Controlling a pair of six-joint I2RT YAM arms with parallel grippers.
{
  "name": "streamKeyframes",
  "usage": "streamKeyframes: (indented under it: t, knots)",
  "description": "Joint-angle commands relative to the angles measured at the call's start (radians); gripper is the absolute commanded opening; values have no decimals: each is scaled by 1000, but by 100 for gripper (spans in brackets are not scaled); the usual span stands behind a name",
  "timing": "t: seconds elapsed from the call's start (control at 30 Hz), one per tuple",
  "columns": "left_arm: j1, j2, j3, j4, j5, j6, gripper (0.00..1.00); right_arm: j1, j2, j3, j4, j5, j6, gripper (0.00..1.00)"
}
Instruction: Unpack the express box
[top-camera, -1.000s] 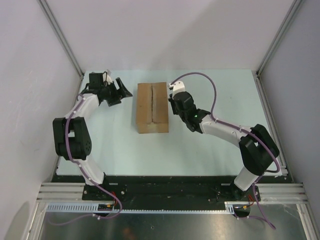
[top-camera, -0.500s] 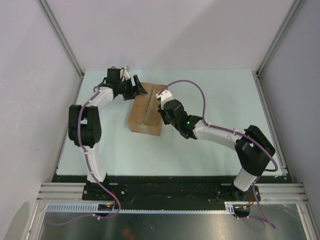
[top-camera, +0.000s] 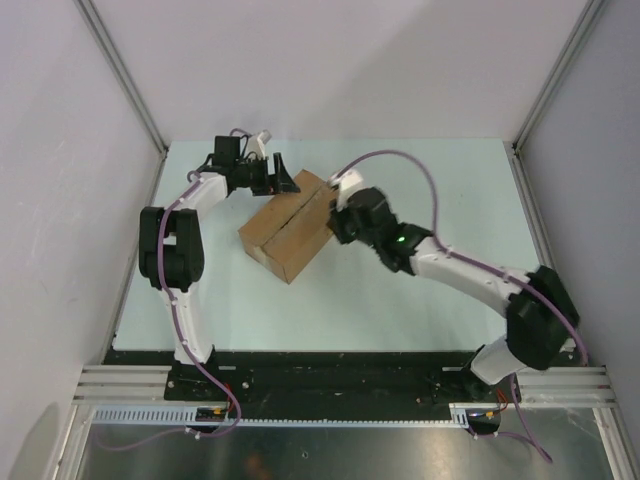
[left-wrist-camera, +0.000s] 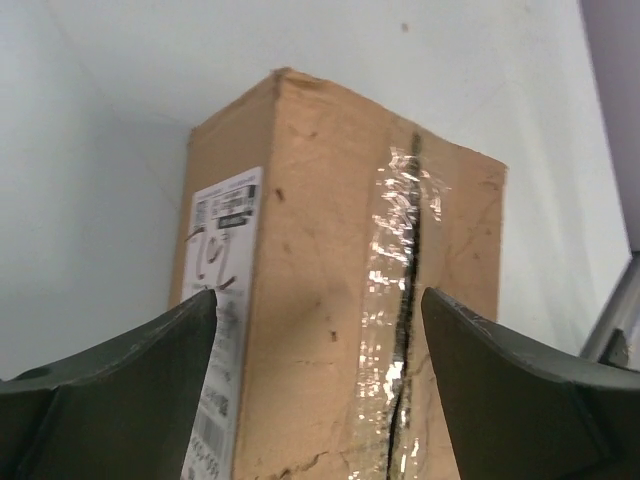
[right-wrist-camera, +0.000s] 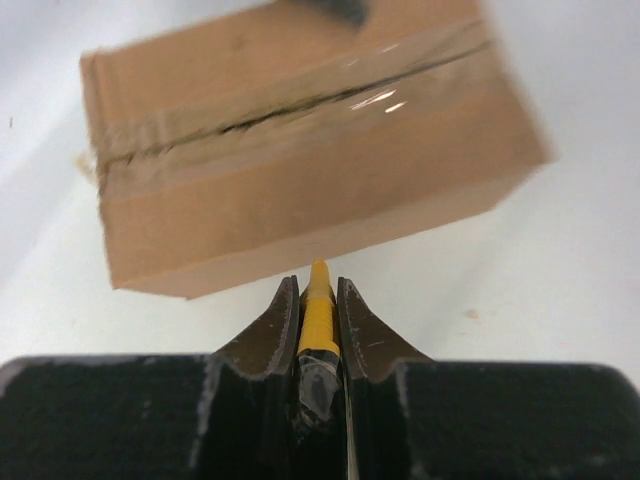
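Note:
The express box (top-camera: 288, 226), a brown carton with a taped centre seam, lies slantwise on the table. My left gripper (top-camera: 284, 178) stands open at its far left corner. In the left wrist view the open fingers straddle the box (left-wrist-camera: 320, 230), with the white label (left-wrist-camera: 226, 280) on the left and the slit tape seam (left-wrist-camera: 404, 300) on the right. My right gripper (top-camera: 338, 214) sits against the box's right side, shut on a thin yellow utility knife (right-wrist-camera: 318, 312). The knife tip points at the side wall of the box (right-wrist-camera: 300, 150), just short of it or touching it.
The pale table (top-camera: 400, 290) is enclosed by white walls with aluminium posts (top-camera: 120, 70) at the back corners. A black rail (top-camera: 330, 365) runs along the near edge by the arm bases. A metal post (left-wrist-camera: 612, 322) shows past the box in the left wrist view.
The box has turned clockwise from square to slantwise and shifted left. My left arm swung in from the left to its far corner. My right gripper followed along the box's right side.

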Motion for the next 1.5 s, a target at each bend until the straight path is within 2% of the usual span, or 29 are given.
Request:
streamKeyframes:
  t: [0.0, 0.13, 0.17, 0.23, 0.27, 0.3, 0.37, 0.4, 0.47, 0.5, 0.73, 0.8, 0.93, 1.17, 1.3, 1.47]
  knots:
    - [-6, -93, 37, 21, -115, 5, 88, -114, -183, 5, -5, -48, -6, 0]
    - [-3, -206, 35, 21, -332, -82, 90, -232, -187, 7, 59, -76, -25, 0]
    - [-3, -240, 19, 21, -442, -131, 90, -250, -178, 7, 75, -75, -23, 0]
    - [3, -361, -69, 19, -546, -185, 90, -286, -139, 7, 136, -62, -23, 0]
    - [12, -406, -114, 19, -589, -260, 90, -316, -118, 7, 159, -62, -22, 0]
    - [18, -449, -204, 18, -653, -295, 90, -333, -83, 7, 220, -82, -14, 0]
    - [35, -582, -305, 13, -682, -392, 90, -378, -41, 7, 285, -104, -3, 0]
    - [36, -628, -400, 12, -689, -415, 90, -392, -23, 7, 344, -111, 21, 0]
    - [36, -723, -479, 12, -670, -444, 90, -433, 39, 10, 413, -124, 60, 0]
    - [36, -745, -546, 13, -635, -451, 90, -444, 65, 23, 426, -192, 90, 0]
    - [36, -854, -742, 13, -552, -504, 90, -458, 237, 120, 452, -383, 106, 0]
    - [36, -853, -754, 13, -546, -510, 90, -458, 264, 134, 454, -438, 116, 0]
    - [36, -844, -757, 15, -531, -520, 89, -441, 260, 139, 425, -455, 120, 0]
    - [38, -704, -697, 13, -491, -504, 86, -418, 195, 136, 232, -484, 127, 0]
    - [58, -673, -648, 13, -509, -486, 83, -372, 137, 120, 98, -469, 106, 0]
    - [76, -647, -605, 12, -492, -422, 83, -288, 41, 56, 43, -414, 101, 0]
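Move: I'm low over the box's far-left long edge with my left hand. The box's near-left end lies about 17 cm back and 7 cm left, its middle about 9 cm straight back, both some 6 cm lower. The knife in my right hand is roughly 10 cm back and 9 cm right. From my right hand, the box's far-right end is about 17 cm ahead and 3 cm left, its middle 7 cm ahead and 11 cm left, both some 10 cm lower. I lift my open left hand about 11 cm off the far-left side, swing it back and left with a 40-degree counter-clockwise turn, and lower it onto the near-left end, nudging forward. My right hand, keeping the knife, arcs up, forward and right around to the far-right end, drops, then pushes back and left against that end. ##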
